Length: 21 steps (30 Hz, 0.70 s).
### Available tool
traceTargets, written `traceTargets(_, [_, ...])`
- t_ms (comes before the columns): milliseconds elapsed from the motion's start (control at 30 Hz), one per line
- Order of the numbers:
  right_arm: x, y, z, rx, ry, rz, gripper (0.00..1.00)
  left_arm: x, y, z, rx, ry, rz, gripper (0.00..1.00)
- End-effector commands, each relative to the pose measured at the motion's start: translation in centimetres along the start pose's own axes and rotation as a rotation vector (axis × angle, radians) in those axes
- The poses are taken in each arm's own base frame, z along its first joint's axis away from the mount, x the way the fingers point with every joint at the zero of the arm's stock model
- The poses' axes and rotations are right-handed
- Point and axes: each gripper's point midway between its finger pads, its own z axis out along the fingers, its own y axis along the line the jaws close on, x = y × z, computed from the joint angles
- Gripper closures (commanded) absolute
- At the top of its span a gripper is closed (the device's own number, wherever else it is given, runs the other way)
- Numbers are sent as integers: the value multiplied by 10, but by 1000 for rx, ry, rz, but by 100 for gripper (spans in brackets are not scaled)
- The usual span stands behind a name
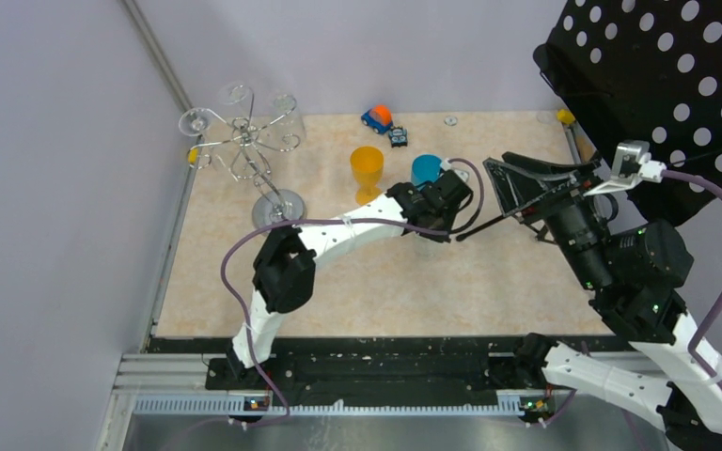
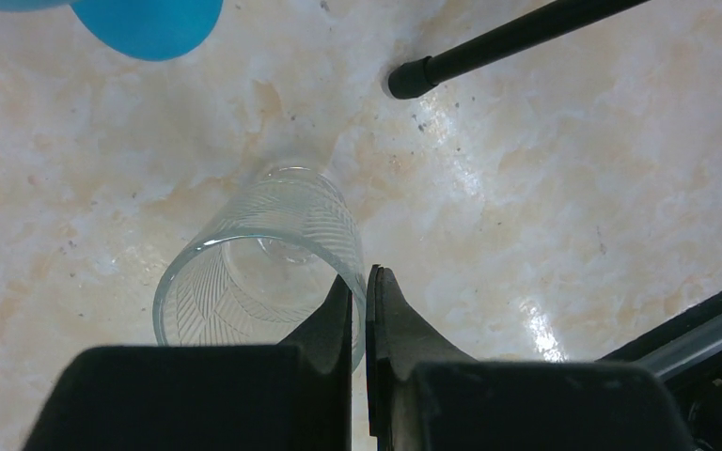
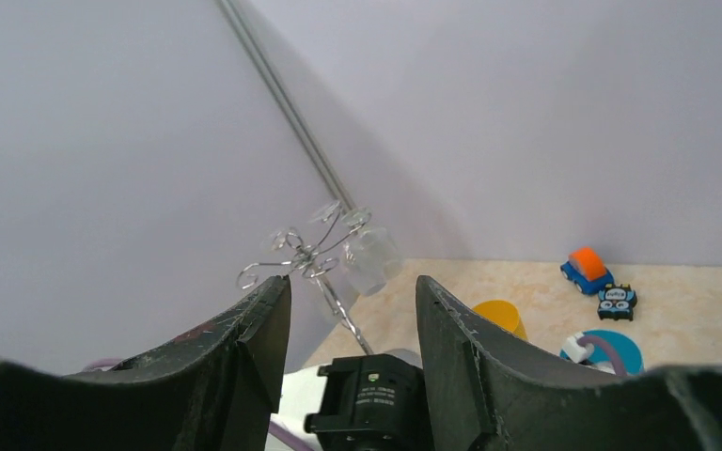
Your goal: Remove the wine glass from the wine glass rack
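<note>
The wine glass rack (image 1: 249,150), a chrome wire stand on a round base, rises at the back left and also appears in the right wrist view (image 3: 306,256). Clear glasses hang on it (image 1: 285,117) (image 3: 371,258). At mid-table my left gripper (image 1: 428,235) (image 2: 362,275) is shut on the rim of a clear wine glass (image 2: 244,268) with an etched leaf pattern. One finger is inside the bowl and the other outside. The stem is hidden. My right gripper (image 1: 500,183) (image 3: 353,282) hangs open and empty above the table's right side, facing the rack.
A yellow cup (image 1: 367,169) and a blue cup (image 1: 425,169) stand just behind the left gripper. A toy car (image 1: 377,117) and a small toy (image 1: 398,136) lie at the back. A black rod with a rubber tip (image 2: 409,80) lies close to the glass. A black perforated panel (image 1: 658,85) fills the right rear.
</note>
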Motion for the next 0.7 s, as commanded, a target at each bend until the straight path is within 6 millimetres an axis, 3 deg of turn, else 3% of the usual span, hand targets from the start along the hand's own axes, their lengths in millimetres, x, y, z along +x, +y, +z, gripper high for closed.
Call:
traceTargets(0, [4, 16, 5, -75, 15, 18, 48, -21, -8, 4, 15, -107, -21, 100])
traceTargets(200, [10, 20, 6, -91, 36, 43, 48, -13, -2, 21, -22, -90, -19, 98])
traceTargets(333, [10, 19, 6, -84, 40, 44, 48, -14, -5, 14, -6, -89, -37, 76])
traceTargets(500, [9, 16, 9, -59, 40, 54, 47, -35, -10, -27, 42, -156, -67, 50])
traceTargets(667, [9, 17, 12, -55, 40, 62, 47, -63, -14, -88, 117, -265, -63, 43])
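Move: The left gripper still pinches the clear wine glass by the right side of its rim; its spot on the table lies about 15 cm below the hand, 3 cm left and 1 cm ahead. The blue glass stands some 10 cm ahead and 4 cm left, the orange glass 13 cm ahead and 17 cm left, the stand foot 3 cm ahead and 5 cm right. From the right hand the spot is roughly 12 cm ahead, 6 cm left and 50 cm below. Bring the left gripper down about 2 cm to set the clear wine glass's foot on the table, ease slightly forward, then open the fingers a bit over halfway to free the rim and start lifting straight up, some 2.5 cm. Meanwhile drift the open right gripper about 2.5 cm left, high over the table. ##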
